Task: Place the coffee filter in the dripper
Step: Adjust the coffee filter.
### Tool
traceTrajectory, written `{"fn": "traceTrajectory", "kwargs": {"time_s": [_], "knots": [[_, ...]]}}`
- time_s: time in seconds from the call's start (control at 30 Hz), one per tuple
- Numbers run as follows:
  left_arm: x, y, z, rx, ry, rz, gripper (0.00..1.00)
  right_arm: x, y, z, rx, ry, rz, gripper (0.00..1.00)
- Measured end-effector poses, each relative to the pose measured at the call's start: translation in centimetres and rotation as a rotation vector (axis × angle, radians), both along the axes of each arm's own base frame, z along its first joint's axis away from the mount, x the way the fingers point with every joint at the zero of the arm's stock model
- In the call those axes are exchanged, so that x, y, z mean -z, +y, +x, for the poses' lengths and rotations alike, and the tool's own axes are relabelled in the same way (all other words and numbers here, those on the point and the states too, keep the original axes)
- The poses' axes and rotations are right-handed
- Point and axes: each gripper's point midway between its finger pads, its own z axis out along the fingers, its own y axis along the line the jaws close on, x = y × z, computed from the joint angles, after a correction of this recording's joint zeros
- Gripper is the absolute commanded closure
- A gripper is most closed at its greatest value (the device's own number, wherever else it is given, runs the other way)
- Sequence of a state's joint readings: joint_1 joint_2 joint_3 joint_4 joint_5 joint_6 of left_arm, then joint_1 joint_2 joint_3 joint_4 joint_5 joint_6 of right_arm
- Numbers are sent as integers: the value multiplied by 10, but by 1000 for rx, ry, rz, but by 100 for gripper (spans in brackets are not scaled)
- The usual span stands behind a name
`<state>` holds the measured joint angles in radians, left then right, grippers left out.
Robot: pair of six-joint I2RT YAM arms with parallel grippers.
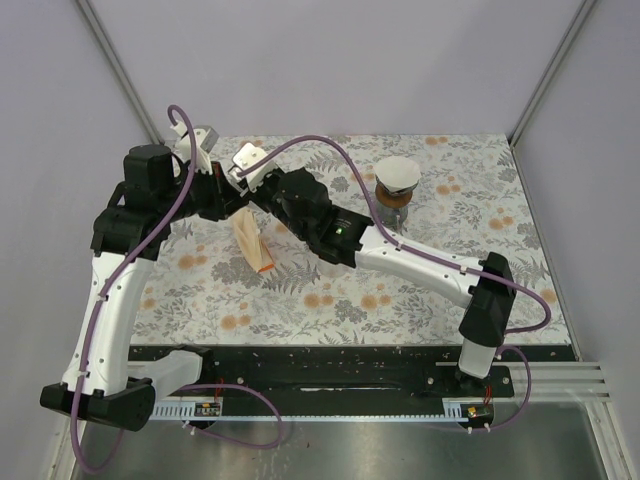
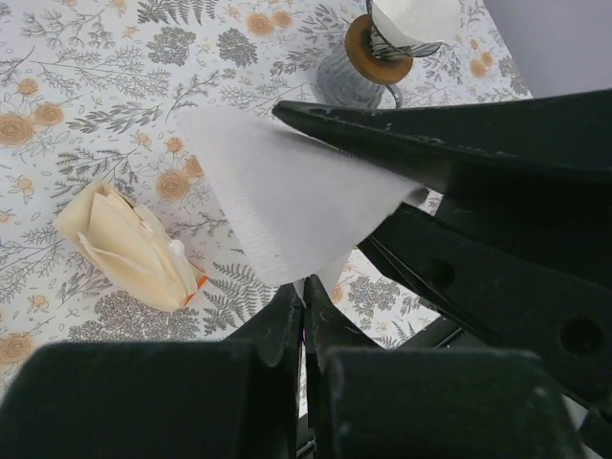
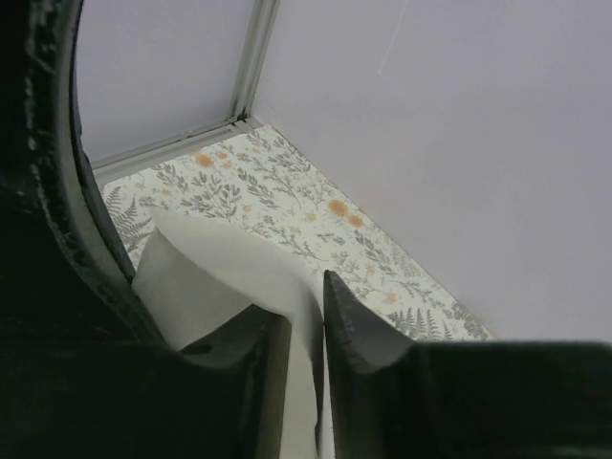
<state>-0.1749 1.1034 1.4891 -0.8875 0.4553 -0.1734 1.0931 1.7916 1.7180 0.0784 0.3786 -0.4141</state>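
Observation:
A white paper coffee filter hangs flat in the air between my two grippers, above the left part of the table. My left gripper is shut on its lower corner. My right gripper stands open, its jaws a little apart with the filter passing between them. In the left wrist view one of its fingers lies over the filter and the other under it. Both grippers meet at the back left. The dripper, white-topped with a brown collar, stands to the right of them.
A stack of beige folded filters lies on the floral tablecloth just in front of the grippers, also seen in the left wrist view. Walls and frame posts close off the back and sides.

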Motion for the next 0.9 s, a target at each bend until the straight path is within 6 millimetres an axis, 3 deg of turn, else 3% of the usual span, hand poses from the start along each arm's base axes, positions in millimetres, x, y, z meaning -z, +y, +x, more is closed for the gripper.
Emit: {"fn": "traceTrajectory", "kwargs": {"time_s": [0.07, 0.13, 0.3, 0.47, 0.6, 0.77, 0.9], "knots": [[0, -2, -2, 11, 2, -5, 100, 0, 1, 1, -5, 1, 10, 97], [0, -2, -1, 11, 2, -4, 96, 1, 2, 3, -12, 12, 20, 100], [1, 3, 3, -8, -15, 23, 62, 1, -2, 8, 1, 31, 50, 100], [-13, 1, 14, -6, -90, 11, 36, -1, -10, 18, 80, 82, 129, 100], [-28, -2, 24, 14, -186, 21, 34, -2, -25, 40, 125, 203, 275, 100], [-41, -24, 30, 70, -287, 45, 30, -9, -67, 88, 243, 311, 482, 100], [-49, -46, 37, 104, -343, 42, 28, -10, -66, 88, 249, 373, 570, 100]]}}
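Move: Between the two hands hangs the coffee filter: its middle lies about 2 cm back and 2 cm left of the right hand, at its height, and some 4 cm ahead, 1 cm left and 2 cm above the left hand. From the right hand, the blue dripper stands about 3 cm ahead, 16 cm right and 29 cm below. The filter pouch is 3 cm ahead, 4 cm left; the filled dripper on its server, 12 cm ahead, 29 cm right. Closing its partly open fingers on the filter, the right hand takes over the hold before the left fingers open wide and release their edge. The right then carries the filter about 9 cm forward and 7 cm right, its left side rolling up some 30 degrees and its fingers tipping down; the left rises about 5 cm, drifting right and forward as its fingers tip up. ##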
